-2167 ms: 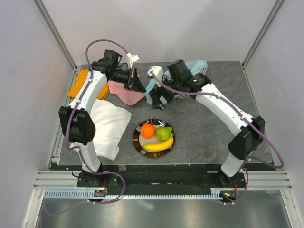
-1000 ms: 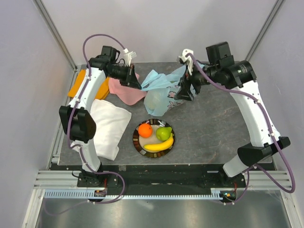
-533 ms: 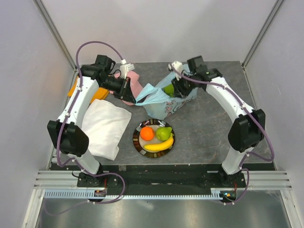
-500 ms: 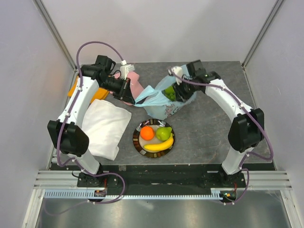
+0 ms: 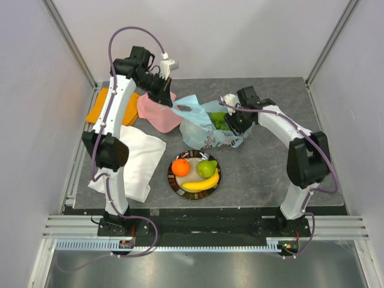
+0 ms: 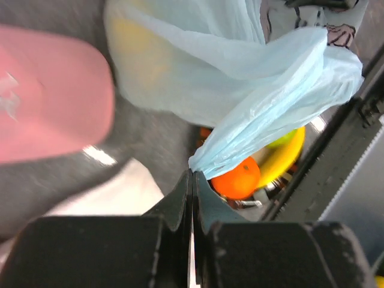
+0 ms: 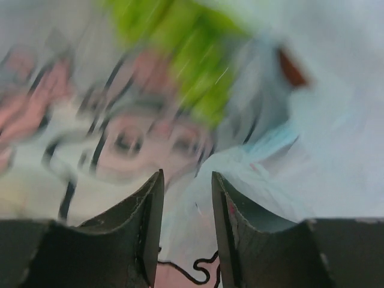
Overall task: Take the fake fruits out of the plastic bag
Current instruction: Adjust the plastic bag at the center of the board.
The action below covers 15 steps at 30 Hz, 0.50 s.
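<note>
The plastic bag, light blue with pink prints, lies behind the plate. My left gripper is shut on the bag's handle and holds it up and to the left. My right gripper sits at the bag's right side by its mouth. Its jaws stand partly apart, with bag film between them. A green fruit shows inside the bag, a blurred green shape just past the right fingertips. On the plate lie an orange, a green pear and a banana.
A pink cap lies to the left of the bag. An orange cloth is at the far left, and a white folded cloth lies left of the plate. Frame posts and walls close in the table.
My left gripper has moved a little to the left with the handle, stretching the bag. My right gripper has dropped to the bag's right side, and its jaws have narrowed.
</note>
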{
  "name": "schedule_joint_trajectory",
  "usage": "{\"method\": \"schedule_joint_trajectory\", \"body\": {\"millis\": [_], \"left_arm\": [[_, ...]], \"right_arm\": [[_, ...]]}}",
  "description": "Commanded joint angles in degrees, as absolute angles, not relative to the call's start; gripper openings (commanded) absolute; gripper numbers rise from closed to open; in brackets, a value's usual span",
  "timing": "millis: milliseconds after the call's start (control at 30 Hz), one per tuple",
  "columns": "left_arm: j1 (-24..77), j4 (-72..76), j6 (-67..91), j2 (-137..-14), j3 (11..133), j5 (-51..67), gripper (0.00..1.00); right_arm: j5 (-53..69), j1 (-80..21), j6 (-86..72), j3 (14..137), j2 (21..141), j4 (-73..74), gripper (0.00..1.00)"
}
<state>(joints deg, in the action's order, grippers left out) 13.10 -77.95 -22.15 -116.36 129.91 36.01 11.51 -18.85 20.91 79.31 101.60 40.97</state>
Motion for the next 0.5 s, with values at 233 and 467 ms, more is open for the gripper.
{"method": "schedule_joint_trajectory", "body": {"millis": [233,467], "left_arm": [[17.1,-65.0,-22.7,-118.6,140.0,41.9,0.02],[18.9,-78.9,-36.5,-104.1,114.4,44.5,0.02]], "right_arm": [[-6.1,-9.6,12.3,86.1,107.8,29.9,0.45],[-3.3,-6.8,11.3,69.1,87.6,33.1,0.46]]}}
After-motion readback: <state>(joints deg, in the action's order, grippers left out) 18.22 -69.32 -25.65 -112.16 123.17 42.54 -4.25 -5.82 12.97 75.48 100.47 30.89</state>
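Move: The plastic bag, still pinched by its handle in the left fingers, has its middle about 16 cm right of the left hand, 2 cm ahead and some 19 cm below. From the right hand, half open at the bag's right end, that middle lies about 11 cm left, 3 cm ahead and 4 cm lower; the green grapes are 7 cm left and 5 cm ahead. The plate's middle is some 19 cm left of the right hand, 14 cm back. The bag's right side is spread outward by the right hand, its fingers staying half open against the film: it sweeps forward some 9 cm, then swings right and partly back, ending about 13 cm farther right, level, turned 28 degrees clockwise. The left hand keeps its pinch, shaking forward and up, then back past its start while drifting 5 cm right. ##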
